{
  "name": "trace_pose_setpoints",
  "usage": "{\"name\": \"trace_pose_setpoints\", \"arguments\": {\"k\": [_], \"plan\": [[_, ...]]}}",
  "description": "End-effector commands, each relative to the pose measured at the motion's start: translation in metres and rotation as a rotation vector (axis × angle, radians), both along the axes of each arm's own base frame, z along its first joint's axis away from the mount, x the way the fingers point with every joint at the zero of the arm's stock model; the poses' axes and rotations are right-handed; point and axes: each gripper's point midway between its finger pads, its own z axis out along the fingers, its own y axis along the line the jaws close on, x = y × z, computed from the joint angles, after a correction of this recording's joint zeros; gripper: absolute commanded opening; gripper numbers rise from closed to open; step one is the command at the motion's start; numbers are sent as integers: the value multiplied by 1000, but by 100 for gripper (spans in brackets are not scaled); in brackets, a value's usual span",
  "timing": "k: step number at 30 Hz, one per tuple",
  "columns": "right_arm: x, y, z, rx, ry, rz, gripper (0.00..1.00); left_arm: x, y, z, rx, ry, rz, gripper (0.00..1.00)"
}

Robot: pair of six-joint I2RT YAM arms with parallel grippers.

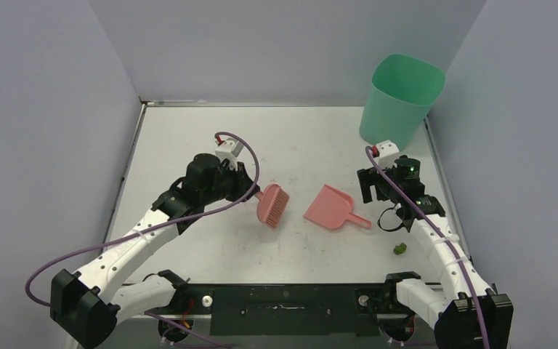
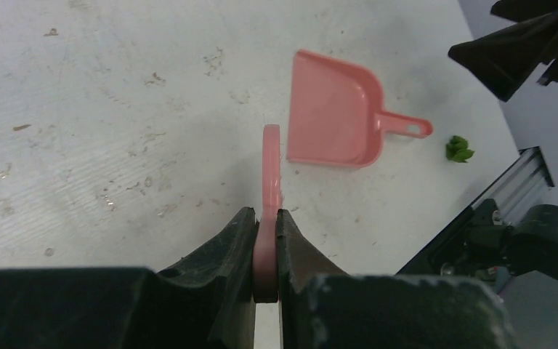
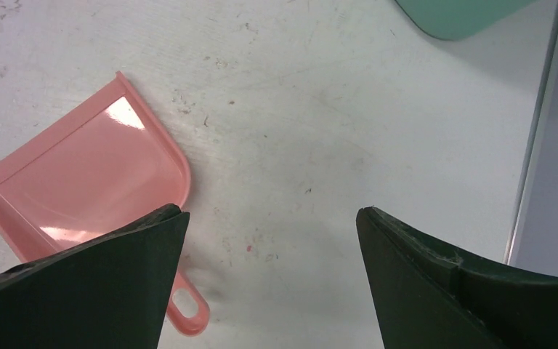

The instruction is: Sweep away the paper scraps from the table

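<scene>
One green paper scrap (image 1: 399,248) lies near the table's (image 1: 189,138) right front corner; it also shows in the left wrist view (image 2: 458,148). No other scraps show. My left gripper (image 1: 251,190) is shut on the handle of the pink brush (image 1: 272,205), seen edge-on in the left wrist view (image 2: 269,174). The pink dustpan (image 1: 332,209) lies on the table right of the brush, handle toward the right front; it also shows in both wrist views (image 2: 334,109) (image 3: 87,182). My right gripper (image 1: 375,187) is open and empty, hovering just right of the dustpan (image 3: 269,218).
A green bin (image 1: 399,98) stands at the back right corner; its base edge shows in the right wrist view (image 3: 458,14). Grey walls enclose left, back and right. A black rail (image 1: 283,305) runs along the front edge.
</scene>
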Motion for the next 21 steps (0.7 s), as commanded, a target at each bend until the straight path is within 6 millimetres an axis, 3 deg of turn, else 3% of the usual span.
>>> {"name": "trace_pose_setpoints", "arguments": {"k": [1,5,9,12,15,19,21], "plan": [[16,-10,35,76,-158,-108,90,9,-27,24,-300,15,55,5],[14,-10,36,124,-163,-131,90,15,-37,-3,-411,88,108,8],[13,-8,33,127,-151,-113,90,14,-31,-44,-407,192,199,9],[12,-8,30,122,-140,-101,90,12,-23,-61,-368,225,248,13],[12,-7,35,114,-154,-76,90,6,-8,-73,-257,238,275,19],[8,-8,48,120,-206,-74,90,-6,32,-91,-27,265,372,41],[6,-7,48,131,-206,-60,90,-12,49,-96,91,270,383,46]]}}
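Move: The left hand already holds the brush by its handle; the bare spot where the brush is to go lies about 18 cm below this hand, some 4 cm back and 4 cm to its right. The dustpan rests on the table about 20 cm to the hand's right and 1 cm farther out, also 18 cm down. From the open, empty right hand that spot is about 24 cm left, 11 cm back and 14 cm down. Down goes the left hand with the brush, about 10 cm towards the bare table beside the dustpan, after a short swing of 2 cm to the right. Its fingers tip down and turn counter-clockwise, some 20 degrees each; low down they open from nearly shut to almost half while the hand eases back left about 3 cm. The open, empty right hand rises slightly. ##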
